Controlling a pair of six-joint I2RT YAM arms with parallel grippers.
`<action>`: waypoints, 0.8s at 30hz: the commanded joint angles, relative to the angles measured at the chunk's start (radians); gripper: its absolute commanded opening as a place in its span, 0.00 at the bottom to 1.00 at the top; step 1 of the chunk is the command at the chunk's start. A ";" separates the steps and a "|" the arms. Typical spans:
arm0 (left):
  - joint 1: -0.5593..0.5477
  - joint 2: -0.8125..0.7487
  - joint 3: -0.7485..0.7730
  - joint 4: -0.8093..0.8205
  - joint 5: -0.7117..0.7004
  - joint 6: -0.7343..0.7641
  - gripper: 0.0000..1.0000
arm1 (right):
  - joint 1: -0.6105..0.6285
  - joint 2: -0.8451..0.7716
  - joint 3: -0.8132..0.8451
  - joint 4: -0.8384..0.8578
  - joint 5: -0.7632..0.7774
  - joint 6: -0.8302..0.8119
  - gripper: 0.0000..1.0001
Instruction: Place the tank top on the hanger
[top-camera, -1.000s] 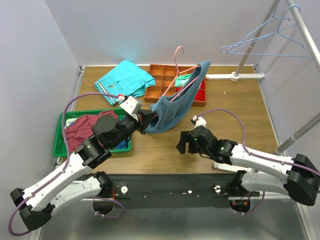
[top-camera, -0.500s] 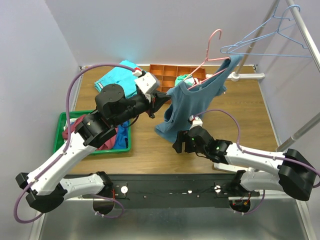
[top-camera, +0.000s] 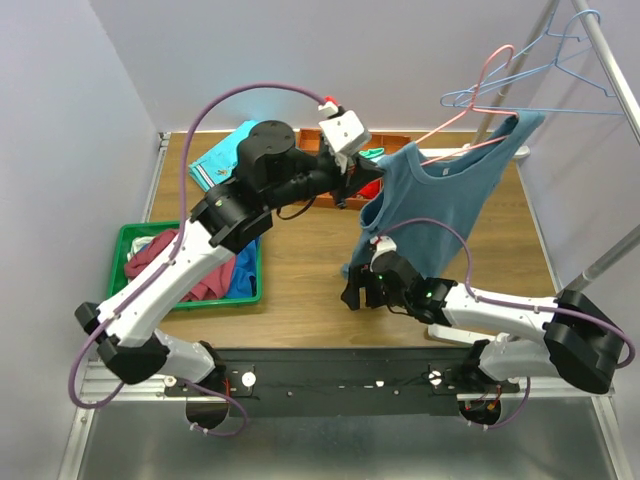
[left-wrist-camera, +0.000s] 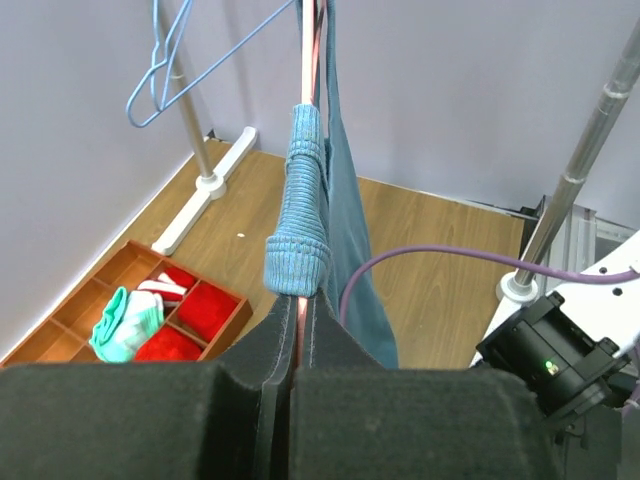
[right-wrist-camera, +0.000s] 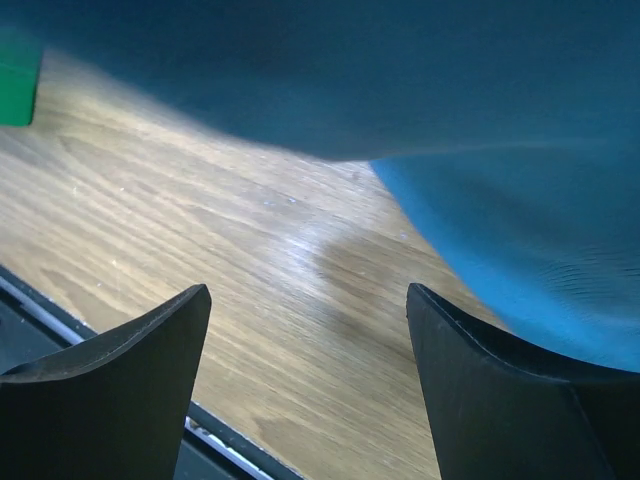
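Note:
The steel-blue tank top (top-camera: 440, 200) hangs by both straps on the pink hanger (top-camera: 455, 127), held up in the air near the clothes rail. My left gripper (top-camera: 366, 184) is shut on the hanger's left corner. In the left wrist view the pink wire (left-wrist-camera: 299, 312) runs out between the closed pads, with a ribbed strap (left-wrist-camera: 302, 190) draped over it. My right gripper (top-camera: 352, 295) is low over the table, just below the top's hem. It is open, with nothing between its fingers (right-wrist-camera: 310, 300). The blue cloth (right-wrist-camera: 520, 240) fills the upper part of the right wrist view.
A light blue hanger (top-camera: 530, 85) hangs on the slanted rail (top-camera: 612, 70) at the back right; the rack's foot (left-wrist-camera: 205, 185) and a pole (left-wrist-camera: 570, 190) stand nearby. An orange divider tray (left-wrist-camera: 140, 320), a turquoise shirt (top-camera: 225, 155) and a green bin (top-camera: 125, 290) with a maroon shirt (top-camera: 160, 260) lie to the left.
My left arm has lifted the hanger and tank top up and to the right, toward the rail. The right gripper stayed open and shifted slightly left under the hem.

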 joint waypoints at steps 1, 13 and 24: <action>-0.002 0.053 0.105 0.060 0.061 0.029 0.00 | 0.005 0.012 0.052 0.043 -0.073 -0.043 0.86; -0.002 0.196 0.277 0.047 0.132 0.031 0.00 | 0.005 0.035 0.121 0.065 -0.098 -0.053 0.86; -0.002 0.259 0.321 0.038 0.155 0.019 0.00 | 0.010 0.112 0.130 0.165 -0.182 -0.012 0.86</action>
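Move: The rack's rod lies about 30 cm to the right of the left hand, 11 cm ahead and some 14 cm above it. The blue hangers hang about 21 cm to this hand's right, 11 cm ahead and 6 cm above; the tank top's middle is 13 cm to its right, 3 cm ahead and 12 cm below. From the open right hand, the rod lies roughly 30 cm right, 15 cm ahead and 53 cm up. The pink hanger with the tank top on it, still pinched at its near end by the left hand, is carried about 5 cm right and 2 cm forward towards the rack's rod, rising slightly before easing down a little. The empty right hand stays wide open and draws about 5 cm left and 3 cm up, away from the tank top's lower part. ##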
